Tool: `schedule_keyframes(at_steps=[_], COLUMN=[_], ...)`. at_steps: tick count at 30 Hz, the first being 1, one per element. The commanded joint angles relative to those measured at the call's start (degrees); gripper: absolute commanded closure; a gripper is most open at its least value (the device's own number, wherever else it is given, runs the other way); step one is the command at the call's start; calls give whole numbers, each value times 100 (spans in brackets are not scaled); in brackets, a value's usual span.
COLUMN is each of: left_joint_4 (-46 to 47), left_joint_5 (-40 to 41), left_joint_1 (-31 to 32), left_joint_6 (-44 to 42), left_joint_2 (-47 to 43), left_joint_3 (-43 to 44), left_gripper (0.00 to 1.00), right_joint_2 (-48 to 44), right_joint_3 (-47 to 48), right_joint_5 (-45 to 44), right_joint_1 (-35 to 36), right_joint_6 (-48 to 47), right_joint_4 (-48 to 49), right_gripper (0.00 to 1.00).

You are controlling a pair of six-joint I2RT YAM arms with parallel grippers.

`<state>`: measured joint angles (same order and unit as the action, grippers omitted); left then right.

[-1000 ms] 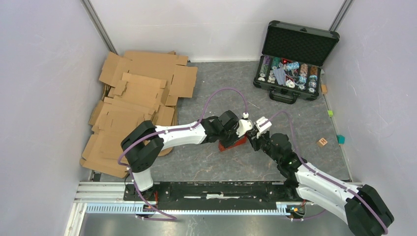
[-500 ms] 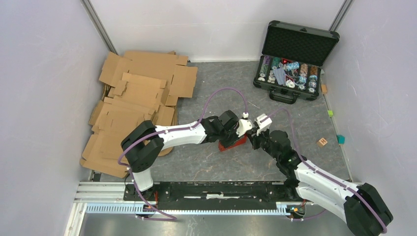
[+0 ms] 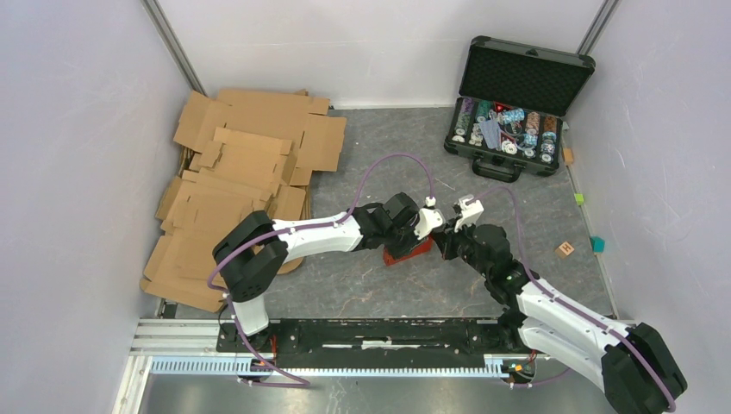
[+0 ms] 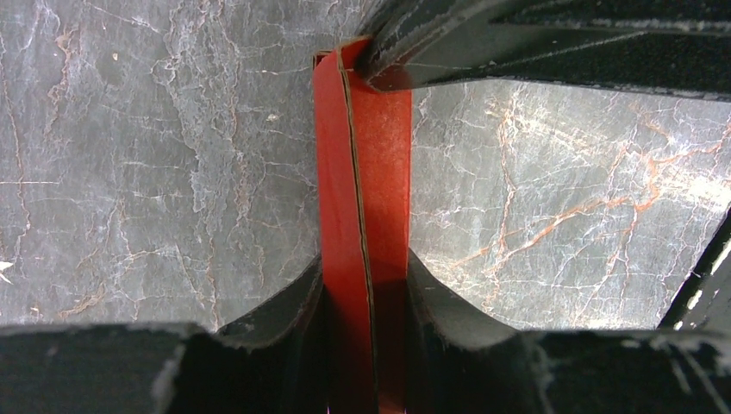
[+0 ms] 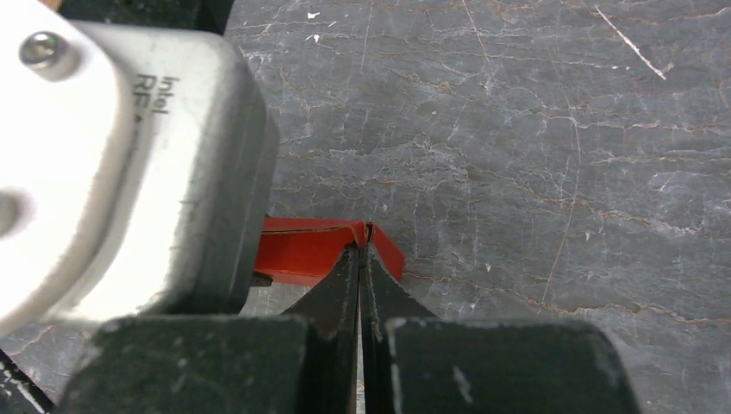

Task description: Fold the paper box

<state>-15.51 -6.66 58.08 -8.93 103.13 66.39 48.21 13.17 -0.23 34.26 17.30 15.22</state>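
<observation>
The red paper box (image 3: 407, 252) lies mid-table between both arms. In the left wrist view it stands edge-on as a narrow doubled red strip (image 4: 362, 164). My left gripper (image 4: 364, 276) is shut on it, one black finger (image 4: 284, 310) pressing each side. My right gripper (image 5: 362, 250) has its jaws together, pinching the thin red corner edge of the box (image 5: 302, 250) at its far end. From above, the left gripper (image 3: 420, 231) and right gripper (image 3: 442, 241) meet over the box and hide most of it.
Brown corrugated cardboard sheets (image 3: 241, 172) are piled at the left. An open black case of poker chips (image 3: 513, 103) stands at the back right. A small wooden block (image 3: 565, 249) and a teal cube (image 3: 597, 245) lie near the right wall.
My right gripper has shut its jaws on the box's corner and turned slightly in place. The left gripper has kept its hold and place.
</observation>
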Motion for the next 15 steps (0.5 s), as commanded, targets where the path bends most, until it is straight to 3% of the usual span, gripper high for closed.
schedule_keyframes(at_steps=[1, 6, 15], left_joint_4=[-506, -523, -541], left_joint_5=[-336, -322, -334], left_joint_1=[97, 98, 98], left_joint_6=[-110, -112, -117], left_joint_2=[382, 402, 418], left_joint_3=[-109, -91, -83], left_gripper=[68, 68, 67], right_joint_2=[60, 91, -233], right_joint_3=[268, 246, -160], right_joint_5=[11, 5, -158], right_joint_1=[-80, -113, -113], right_joint_6=[462, 540, -126], right_joint_4=[64, 102, 83], right_gripper=[100, 100, 72])
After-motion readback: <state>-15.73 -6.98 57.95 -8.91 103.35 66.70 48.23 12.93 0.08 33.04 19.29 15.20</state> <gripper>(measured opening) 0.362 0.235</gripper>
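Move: The right fingertips are shut on the end flap of the red paper box, right at the hand point. The middle of the paper box lies about 4 cm back and 7 cm to the left of the right hand, some 3 cm lower. The left fingers already grip the paper box across its narrow width; its middle is roughly 2 cm back and 2 cm left of that hand, at about its height. Open the right gripper from fully shut to about a quarter of its range, releasing the pinch on the end flap so that one finger stays just inside the box's end and the other comes free outside it. Hold that hand almost in place, letting it roll by under 5 degrees and shift no more than about half a centimetre. Keep the left gripper still and closed on the box. ##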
